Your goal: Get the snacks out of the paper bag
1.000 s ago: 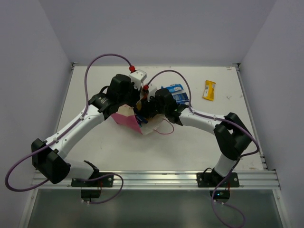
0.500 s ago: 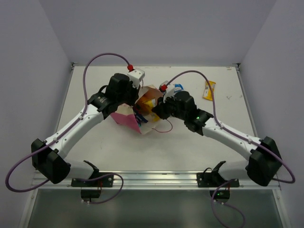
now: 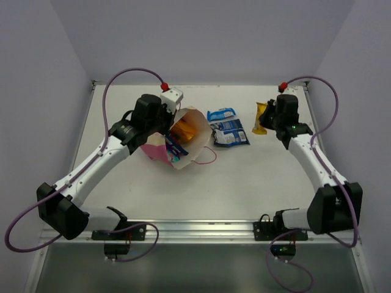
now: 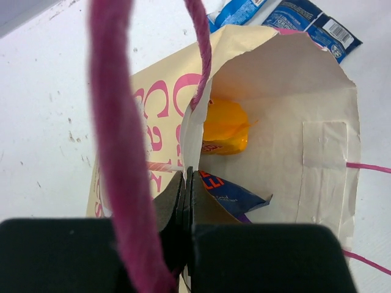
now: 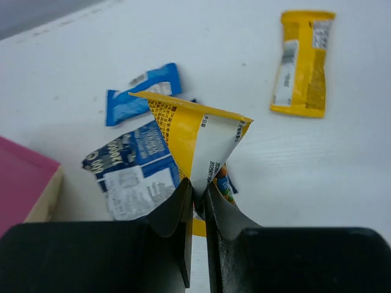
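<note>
The paper bag [image 3: 190, 146] lies tilted on its side mid-table, mouth up and to the right. My left gripper [image 4: 187, 177] is shut on the edge of its wall [image 4: 293, 91]. The pink cord handle [image 4: 116, 134] hangs across that view. Inside lie an orange packet [image 4: 225, 128] and a blue-purple packet [image 4: 235, 194]. My right gripper [image 5: 198, 189], at the far right [image 3: 270, 119], is shut on a folded yellow packet [image 5: 180, 131] held above the table. Two blue-and-white packets [image 3: 221, 114] [image 3: 231, 133] lie right of the bag. Another yellow packet [image 5: 303, 61] lies flat.
White side walls [image 3: 342, 91] close in the table on the left, back and right. The metal rail [image 3: 195, 229] with the arm bases runs along the near edge. A loose cord loop [image 3: 211, 157] trails from the bag onto the table.
My right arm has pulled out of the bag and swung to the far right with the yellow packet, its jaws closing on it. The left gripper kept its hold on the bag.
</note>
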`<state>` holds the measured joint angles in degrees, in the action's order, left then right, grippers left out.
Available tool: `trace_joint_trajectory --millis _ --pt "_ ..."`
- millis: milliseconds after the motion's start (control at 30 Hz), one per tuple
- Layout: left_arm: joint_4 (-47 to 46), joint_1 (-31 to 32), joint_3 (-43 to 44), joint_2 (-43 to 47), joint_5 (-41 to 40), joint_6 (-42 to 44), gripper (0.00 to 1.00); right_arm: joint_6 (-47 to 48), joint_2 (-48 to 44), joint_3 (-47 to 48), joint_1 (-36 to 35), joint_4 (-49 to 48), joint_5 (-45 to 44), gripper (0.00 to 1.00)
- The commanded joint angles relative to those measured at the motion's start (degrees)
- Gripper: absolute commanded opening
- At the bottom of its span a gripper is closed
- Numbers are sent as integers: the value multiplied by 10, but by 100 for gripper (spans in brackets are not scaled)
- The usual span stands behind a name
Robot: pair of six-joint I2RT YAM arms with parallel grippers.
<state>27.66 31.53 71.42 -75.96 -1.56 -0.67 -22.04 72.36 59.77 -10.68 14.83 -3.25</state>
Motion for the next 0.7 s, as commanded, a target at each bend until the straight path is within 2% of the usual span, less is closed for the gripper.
trace_joint_trajectory --millis 0,67,133,200,300,367,433,467,533,667 --pt "20 -9 -14 11 -9 34 0 -59 86 37 43 41 21 0" --pt "15 -9 -15 12 -2 34 0 -65 140 50 57 41 18 0" --pt "13 -9 -14 11 7 33 0 -62 167 54 65 45 16 23" --pt "12 -8 -13 11 13 32 0 -42 154 42 61 40 6 43" --pt "10 -9 -13 11 30 33 0 13 67 -9 16 -21 52 55" --pt "13 -9 -8 8 28 34 0 45 5 -33 -41 -66 86 58" --pt "20 -9 -1 7 26 35 0 71 -22 -47 -106 -111 161 59" --pt "21 -9 -1 8 21 34 0 77 -34 -47 -130 -124 171 59" --pt "26 -9 2 9 18 33 0 102 -30 -34 -206 -144 190 59" --pt "23 -9 7 8 18 16 0 115 24 -9 -284 -197 205 59"
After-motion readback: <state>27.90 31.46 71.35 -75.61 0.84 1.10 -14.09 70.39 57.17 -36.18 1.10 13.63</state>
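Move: The yellow pack pinched in the right hand is bound for bare table some 5 cm ahead, 3 cm to the right and 21 cm below. On the table, the navy packet lies about 10 cm left and 6 cm ahead of the hand, the other yellow pack roughly 16 cm ahead and 10 cm right. The paper bag is some 33 cm left, nearly level in reach. From the left hand, that bare spot is about 40 cm right, 11 ahead and 24 below. The yellow pack goes down about 12 cm in the right hand, drifting slightly right as the fingers tip about 20 degrees steeper, and is let go near the table. The opened right hand then rises and swings some 25 cm left and 10 back to the bag's mouth, turning about 50 degrees counter-clockwise and levelling its fingers. The left hand keeps its grip on the bag's rim. ##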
